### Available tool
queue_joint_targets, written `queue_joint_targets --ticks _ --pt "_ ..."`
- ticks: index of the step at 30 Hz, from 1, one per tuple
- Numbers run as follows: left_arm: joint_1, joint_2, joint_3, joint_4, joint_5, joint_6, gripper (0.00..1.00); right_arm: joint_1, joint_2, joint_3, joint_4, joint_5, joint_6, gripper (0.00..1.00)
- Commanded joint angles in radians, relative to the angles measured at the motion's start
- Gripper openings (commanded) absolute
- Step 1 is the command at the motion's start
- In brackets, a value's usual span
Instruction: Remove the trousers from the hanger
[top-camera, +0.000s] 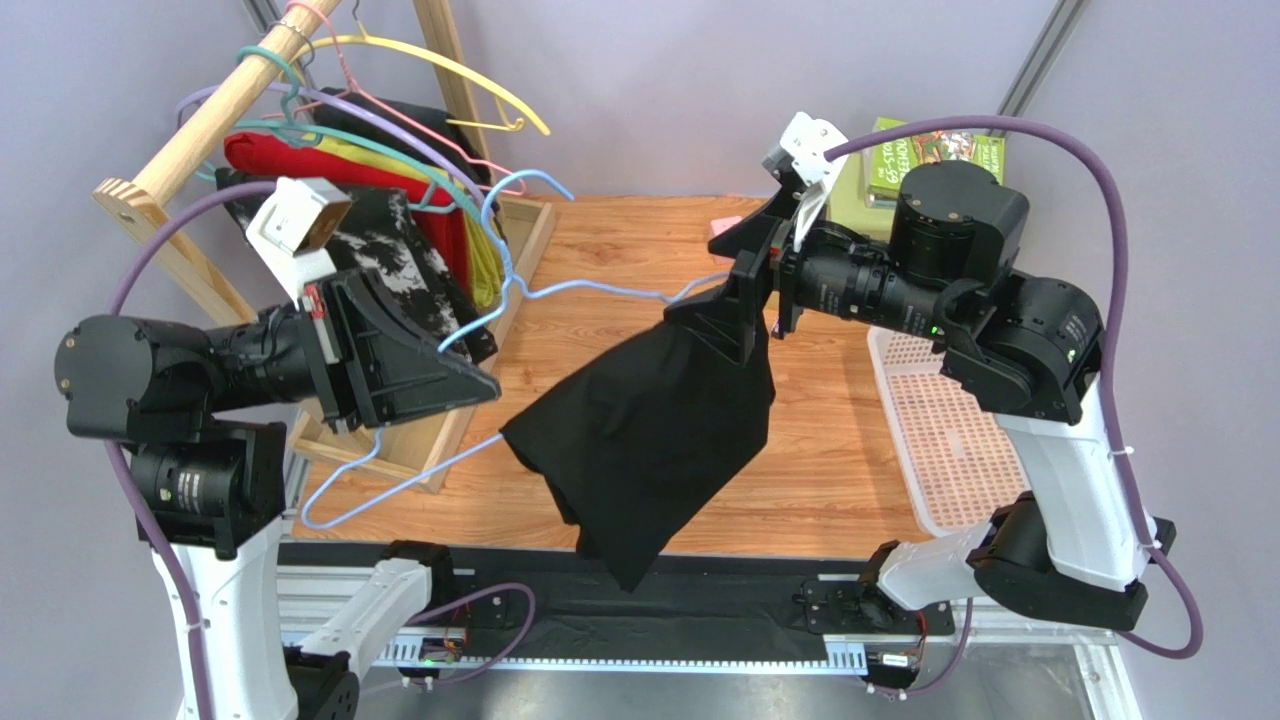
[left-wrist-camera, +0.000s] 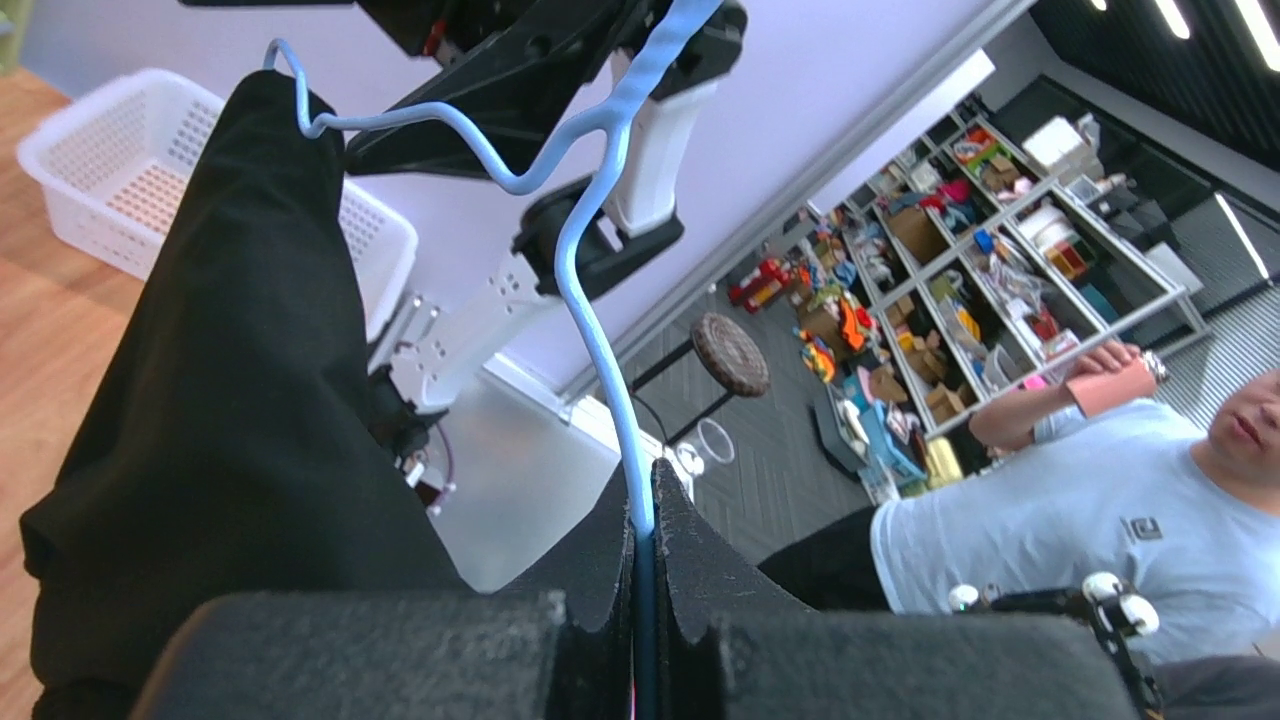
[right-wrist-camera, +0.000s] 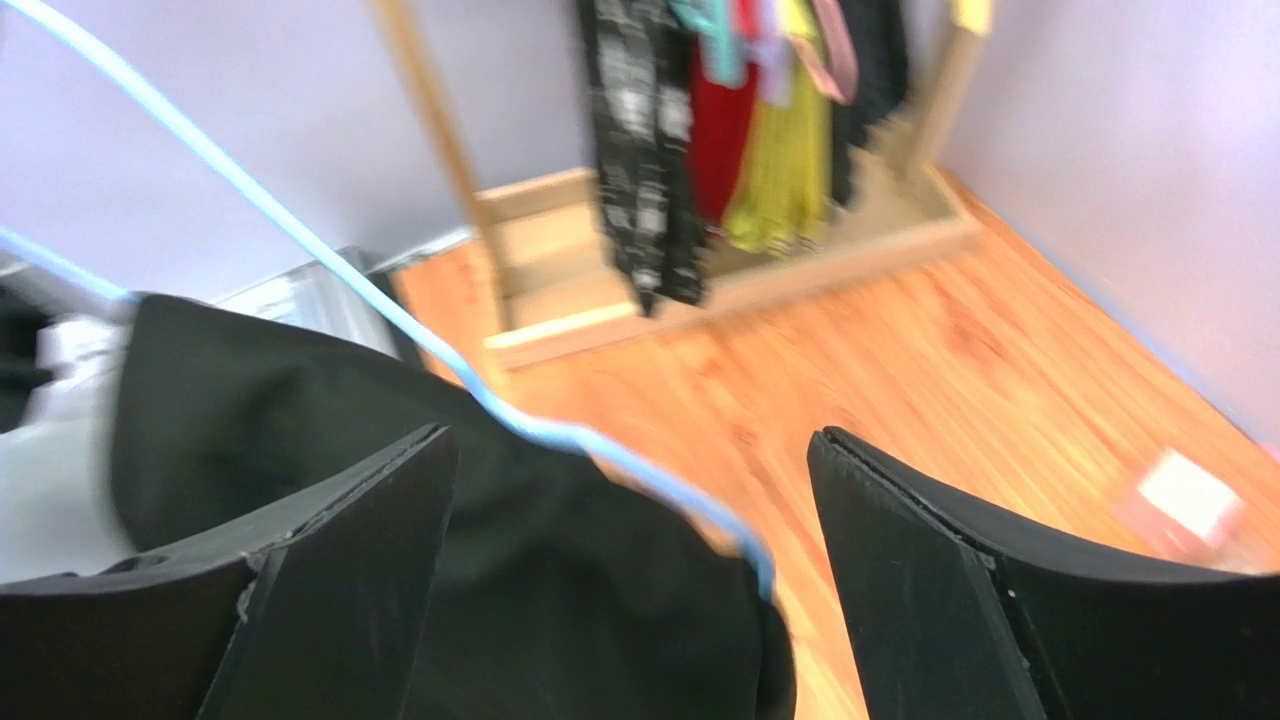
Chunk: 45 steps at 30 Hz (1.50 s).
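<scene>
The light-blue hanger (top-camera: 601, 285) hangs in the air over the table. The black trousers (top-camera: 646, 428) are draped over its right end and hang down. My left gripper (top-camera: 478, 384) is shut on the hanger's wire near its left part. In the left wrist view the wire (left-wrist-camera: 579, 255) runs up out of the closed jaws (left-wrist-camera: 643, 543), with the trousers (left-wrist-camera: 226, 405) to the left. My right gripper (top-camera: 748, 293) is open at the top of the trousers. In the right wrist view its fingers (right-wrist-camera: 631, 503) straddle the trousers (right-wrist-camera: 571, 600) and the hanger's end (right-wrist-camera: 631, 458).
A wooden rack (top-camera: 166, 165) at the back left holds more hangers, a red garment (top-camera: 301, 158) and a black garment with white splotches (top-camera: 383, 263). A white basket (top-camera: 939, 435) lies on the right. A green box (top-camera: 932, 150) stands at the back right.
</scene>
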Motion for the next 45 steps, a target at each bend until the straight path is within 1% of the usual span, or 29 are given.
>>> queue_joint_targets --ticks 1,3,5,6,7,9,12,15,18,21,22,29,31,32,35,36,39,43,45 --pt "-0.023 -0.05 -0.043 0.1 0.013 -0.014 0.0 -0.003 0.024 0.061 0.005 -0.277 -0.005 0.92" --pt "-0.042 -0.065 -0.054 0.091 0.016 -0.014 0.0 -0.003 0.029 0.058 0.0 -0.294 0.021 0.91" --pt "-0.068 -0.082 -0.074 0.085 0.019 -0.008 0.0 -0.003 0.048 0.064 0.028 -0.38 0.072 0.92" --pt "-0.081 -0.087 -0.091 0.083 0.019 -0.005 0.0 -0.001 0.058 0.068 0.046 -0.471 0.096 0.92" --pt "-0.09 -0.09 -0.102 0.08 0.021 -0.005 0.0 0.0 0.073 0.07 0.095 -0.522 0.168 0.92" --pt "-0.119 -0.095 -0.119 0.082 0.024 -0.005 0.0 0.028 0.12 0.09 0.132 -0.625 0.225 0.91" --pt "-0.164 -0.079 -0.108 0.082 0.024 -0.001 0.0 0.072 0.16 0.096 0.149 -0.69 0.27 0.9" --pt "-0.211 -0.061 -0.084 0.08 0.027 0.004 0.0 0.081 0.161 0.055 0.164 -0.711 0.3 0.85" --pt "-0.243 -0.047 -0.065 0.08 0.03 0.007 0.0 0.083 0.142 0.007 0.215 -0.731 0.349 0.79" --pt "-0.268 -0.041 -0.057 0.083 0.03 0.009 0.0 0.08 0.125 -0.042 0.275 -0.773 0.403 0.66" --pt "-0.274 -0.039 -0.059 0.083 0.032 0.01 0.0 0.081 0.121 -0.056 0.29 -0.779 0.412 0.64" --pt "-0.329 -0.035 -0.071 0.079 0.036 0.013 0.0 0.074 0.111 -0.051 0.309 -0.845 0.481 0.61" --pt "-0.345 -0.032 -0.071 0.079 0.038 0.012 0.0 0.074 0.113 -0.056 0.31 -0.86 0.504 0.55" --pt "-0.351 -0.032 -0.071 0.079 0.038 0.012 0.0 0.072 0.116 -0.065 0.319 -0.88 0.518 0.49" --pt "-0.366 -0.029 -0.073 0.073 0.039 0.012 0.0 0.074 0.102 -0.122 0.426 -0.932 0.619 0.38" --pt "-0.369 -0.029 -0.071 0.073 0.039 0.012 0.0 0.072 0.101 -0.131 0.475 -0.94 0.638 0.38" --pt "-0.378 -0.023 -0.064 0.07 0.039 0.009 0.0 0.078 0.101 -0.154 0.526 -0.968 0.693 0.38" --pt "-0.388 -0.007 -0.05 0.07 0.038 0.004 0.0 0.092 0.113 -0.163 0.539 -0.991 0.718 0.38" --pt "-0.392 -0.004 -0.047 0.068 0.038 0.003 0.0 0.114 0.122 -0.159 0.555 -0.988 0.738 0.11"
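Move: About 8 cm to the right hand's left, 2 cm back and slightly higher, runs the hanger's right shoulder. The hook stands some 12 cm left of that hand, 5 cm ahead and 5 cm higher; the trousers' middle hangs about 7 cm back, 5 cm left and 10 cm lower. From the left hand, which already pinches the hanger's left shoulder, the right shoulder lies some 8 cm ahead, 10 cm right and slightly higher. Swinging back and left by about 16 cm, the right hand turns some 50 degrees counter-clockwise and tips down, brings its wide-open fingers around the hanger's right shoulder beside the neck and partly closes them over it. The left keeps its pinch, drawing the hanger back 6 cm and a little down while turning clockwise. ##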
